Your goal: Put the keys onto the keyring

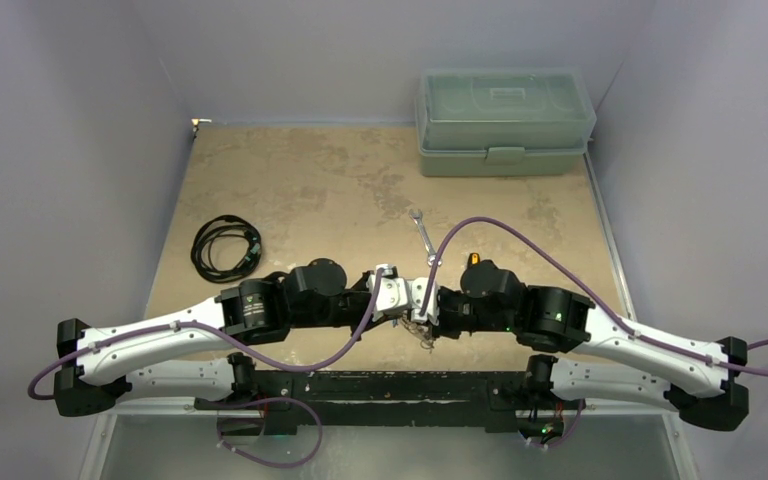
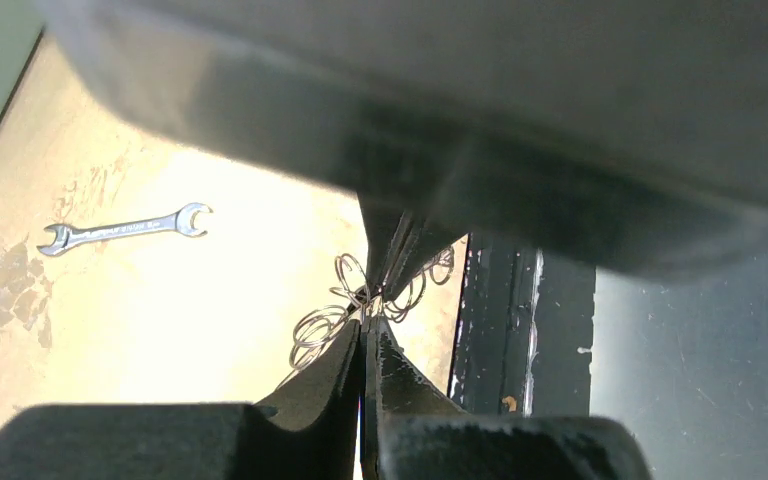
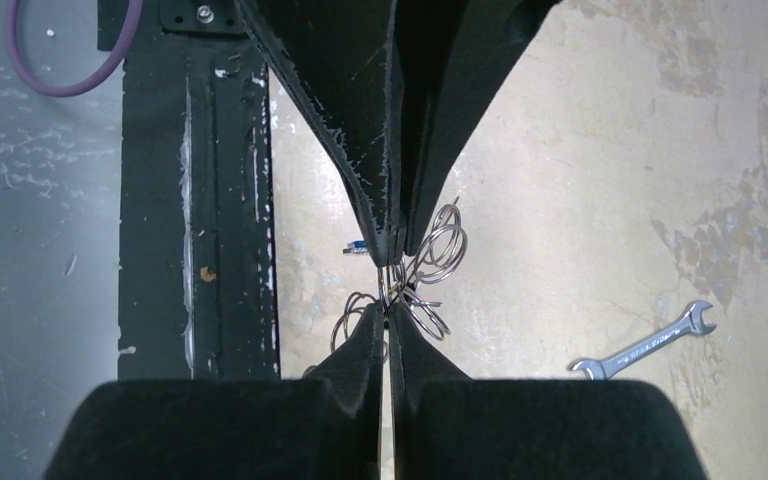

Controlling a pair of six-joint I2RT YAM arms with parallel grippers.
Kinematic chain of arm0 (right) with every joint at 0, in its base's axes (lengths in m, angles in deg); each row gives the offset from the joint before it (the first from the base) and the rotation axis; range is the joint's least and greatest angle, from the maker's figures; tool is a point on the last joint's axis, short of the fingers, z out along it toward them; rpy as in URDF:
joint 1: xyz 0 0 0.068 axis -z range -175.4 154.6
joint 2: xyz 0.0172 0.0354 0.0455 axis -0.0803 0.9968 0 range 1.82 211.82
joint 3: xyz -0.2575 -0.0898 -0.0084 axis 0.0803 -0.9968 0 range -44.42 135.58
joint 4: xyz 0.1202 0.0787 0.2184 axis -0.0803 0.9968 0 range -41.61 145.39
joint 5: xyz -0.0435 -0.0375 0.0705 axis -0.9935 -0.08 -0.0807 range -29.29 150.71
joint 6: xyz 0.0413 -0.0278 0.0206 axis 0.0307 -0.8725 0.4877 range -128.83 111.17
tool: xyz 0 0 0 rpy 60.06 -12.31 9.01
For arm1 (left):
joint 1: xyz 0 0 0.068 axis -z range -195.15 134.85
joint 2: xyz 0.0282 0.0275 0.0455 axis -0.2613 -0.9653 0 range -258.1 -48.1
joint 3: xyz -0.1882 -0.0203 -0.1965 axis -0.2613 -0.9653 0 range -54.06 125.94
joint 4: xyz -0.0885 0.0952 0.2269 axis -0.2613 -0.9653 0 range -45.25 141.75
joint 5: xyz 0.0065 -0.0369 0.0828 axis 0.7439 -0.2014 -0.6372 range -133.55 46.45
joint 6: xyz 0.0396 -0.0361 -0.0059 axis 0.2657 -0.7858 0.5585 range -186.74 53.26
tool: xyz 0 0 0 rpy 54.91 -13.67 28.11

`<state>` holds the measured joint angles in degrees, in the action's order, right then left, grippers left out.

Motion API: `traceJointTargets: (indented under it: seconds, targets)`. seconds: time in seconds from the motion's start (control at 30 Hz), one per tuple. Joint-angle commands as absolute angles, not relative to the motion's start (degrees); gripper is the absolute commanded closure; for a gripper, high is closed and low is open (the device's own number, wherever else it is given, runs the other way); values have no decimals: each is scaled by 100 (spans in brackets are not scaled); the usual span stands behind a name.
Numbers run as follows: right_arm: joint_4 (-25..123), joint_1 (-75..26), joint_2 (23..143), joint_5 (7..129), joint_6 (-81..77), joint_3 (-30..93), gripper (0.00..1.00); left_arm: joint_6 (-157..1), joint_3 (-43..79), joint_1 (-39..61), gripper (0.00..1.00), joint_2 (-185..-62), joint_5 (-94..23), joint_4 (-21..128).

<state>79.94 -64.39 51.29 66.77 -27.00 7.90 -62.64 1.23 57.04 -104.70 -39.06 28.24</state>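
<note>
The keyring (image 2: 315, 330) shows as a bunch of linked silver wire rings, held above the tabletop near the front edge. My left gripper (image 2: 366, 322) and right gripper (image 3: 388, 310) meet tip to tip, each shut on the rings. The bunch (image 3: 445, 245) spreads out to both sides of the pinched spot. From above, the two grippers (image 1: 415, 303) touch at the middle, with the rings (image 1: 426, 336) dangling below them. A tiny blue bit (image 3: 357, 245) sits beside the left fingertips; I cannot tell whether it is one of the keys. No other keys are in view.
A silver wrench (image 1: 424, 240) lies just beyond the grippers. A coiled black cable (image 1: 225, 247) lies at the left. A closed green box (image 1: 505, 120) stands at the back right. The black base rail (image 3: 195, 200) runs along the near edge.
</note>
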Motion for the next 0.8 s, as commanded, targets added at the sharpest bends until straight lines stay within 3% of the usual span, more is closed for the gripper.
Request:
traceJointTargets:
  seconds: [0.0, 0.77]
  targets:
    - [7066, -6457, 4811, 6617, -2556, 1358, 100, -6261, -13, 5763, 100, -10517, -3894, 2227]
    - [6969, -6457, 4605, 6567, -2514, 1370, 100, -6323, -34, 5762, 100, -10462, -4064, 2220]
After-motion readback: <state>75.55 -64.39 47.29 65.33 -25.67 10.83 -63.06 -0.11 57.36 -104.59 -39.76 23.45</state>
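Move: My shut right fingers hold the keyring, and the blue key is at the tips of my left fingers, about 2 cm left of my right hand point and level with it. For my left hand the keyring lies some 3 cm to the right, at the same height. From my right hand, the wrench is on the table roughly 27 cm ahead, 2 cm right and 22 cm below; the screwdriver is about 14 cm ahead and 12 cm right, equally low. I keep both hands shut and draw my right hand up, creeping the first centimetre, then jerking clear of my left hand to nearly 6 cm in all, its fingertips tipping up about 10 degrees with the keyring. My left hand edges up with it, then springs down about 3 cm and a little left, ending the contact at the rings. ##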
